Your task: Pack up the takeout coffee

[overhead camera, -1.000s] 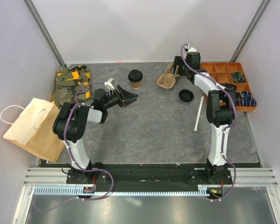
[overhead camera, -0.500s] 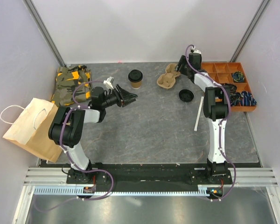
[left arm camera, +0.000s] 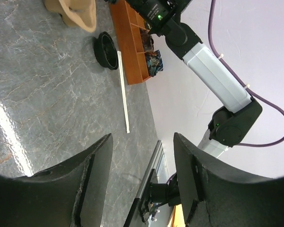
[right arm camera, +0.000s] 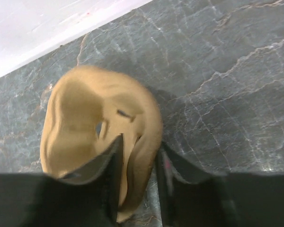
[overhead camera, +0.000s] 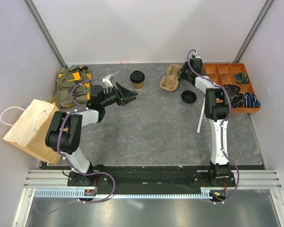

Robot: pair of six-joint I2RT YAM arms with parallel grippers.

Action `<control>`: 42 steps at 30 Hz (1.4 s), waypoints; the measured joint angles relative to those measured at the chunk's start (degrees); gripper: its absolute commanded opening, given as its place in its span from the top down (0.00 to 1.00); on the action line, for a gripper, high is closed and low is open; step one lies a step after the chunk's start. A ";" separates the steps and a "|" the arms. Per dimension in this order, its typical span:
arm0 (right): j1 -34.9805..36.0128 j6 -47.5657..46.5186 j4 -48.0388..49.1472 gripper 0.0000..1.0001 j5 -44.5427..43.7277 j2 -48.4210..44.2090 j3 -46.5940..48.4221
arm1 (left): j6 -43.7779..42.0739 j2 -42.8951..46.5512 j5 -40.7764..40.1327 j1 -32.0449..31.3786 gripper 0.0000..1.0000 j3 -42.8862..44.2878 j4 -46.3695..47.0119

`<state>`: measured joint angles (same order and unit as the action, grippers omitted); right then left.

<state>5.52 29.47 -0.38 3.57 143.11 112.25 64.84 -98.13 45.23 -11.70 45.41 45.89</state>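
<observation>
The takeout coffee [overhead camera: 137, 79], a tan paper cup with a black lid, stands upright at the back of the table. My left gripper [overhead camera: 128, 97] hovers just in front of it, apart from it, and is open. In the left wrist view the left gripper [left arm camera: 142, 179] has nothing between its fingers. My right gripper [overhead camera: 181, 75] is at the right end of the tan pulp carrier [overhead camera: 170, 81]. In the right wrist view the right gripper [right arm camera: 137, 161] straddles the rim wall of the carrier [right arm camera: 80, 127], one finger inside a well, one outside, still closing on the wall.
A loose black lid [overhead camera: 188, 96] and a white straw [overhead camera: 201, 115] lie right of centre. An orange compartment tray [overhead camera: 225, 72] sits at the back right. A brown paper bag [overhead camera: 35, 130] lies at the left edge, with a green and yellow pack [overhead camera: 72, 85] behind it.
The right gripper has come down onto the carrier's right end and its jaws have narrowed around the rim. The left arm has risen slightly; its jaws stay apart.
</observation>
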 measured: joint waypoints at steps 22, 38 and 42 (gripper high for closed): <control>7.87 -13.00 -13.92 1.00 28.72 -30.51 -17.38 | -45.68 26.43 4.81 0.66 0.18 20.24 -58.42; 19.37 -50.93 -42.62 0.95 28.06 -37.18 -37.59 | -79.47 33.05 -5.11 33.44 0.08 47.34 -107.36; 19.12 -55.95 -44.78 0.95 26.32 -36.28 -37.59 | -85.92 28.70 -8.74 38.14 0.09 53.72 -114.97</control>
<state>24.64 -26.48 -45.17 29.89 106.83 74.65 -21.08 -69.43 36.49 26.44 99.13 -69.08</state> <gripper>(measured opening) 0.053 0.918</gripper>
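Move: The carton tray's middle lies about 5 cm to the right hand's left and 4 cm nearer the base, its rim already between the half-open fingers. The lidded coffee cup stands some 25 cm left of that hand and 8 cm nearer; the round black lid is about 18 cm nearer and 2 cm right. From the empty left hand, the paper bag is roughly 45 cm left, 12 cm nearer and 10 cm lower; the camo cloth is 34 cm left, 17 cm farther out, 17 cm lower. Pinching the carton tray's rim as its fingers shut, the right hand lifts it about 15 cm, swings it back towards the base some 35 cm and a bit left, turning roughly 75 degrees counter-clockwise, then lowers it near the table, still gripping. The left hand rises and draws back slightly, then sweeps left towards the paper bag, rolling and opening wider. ##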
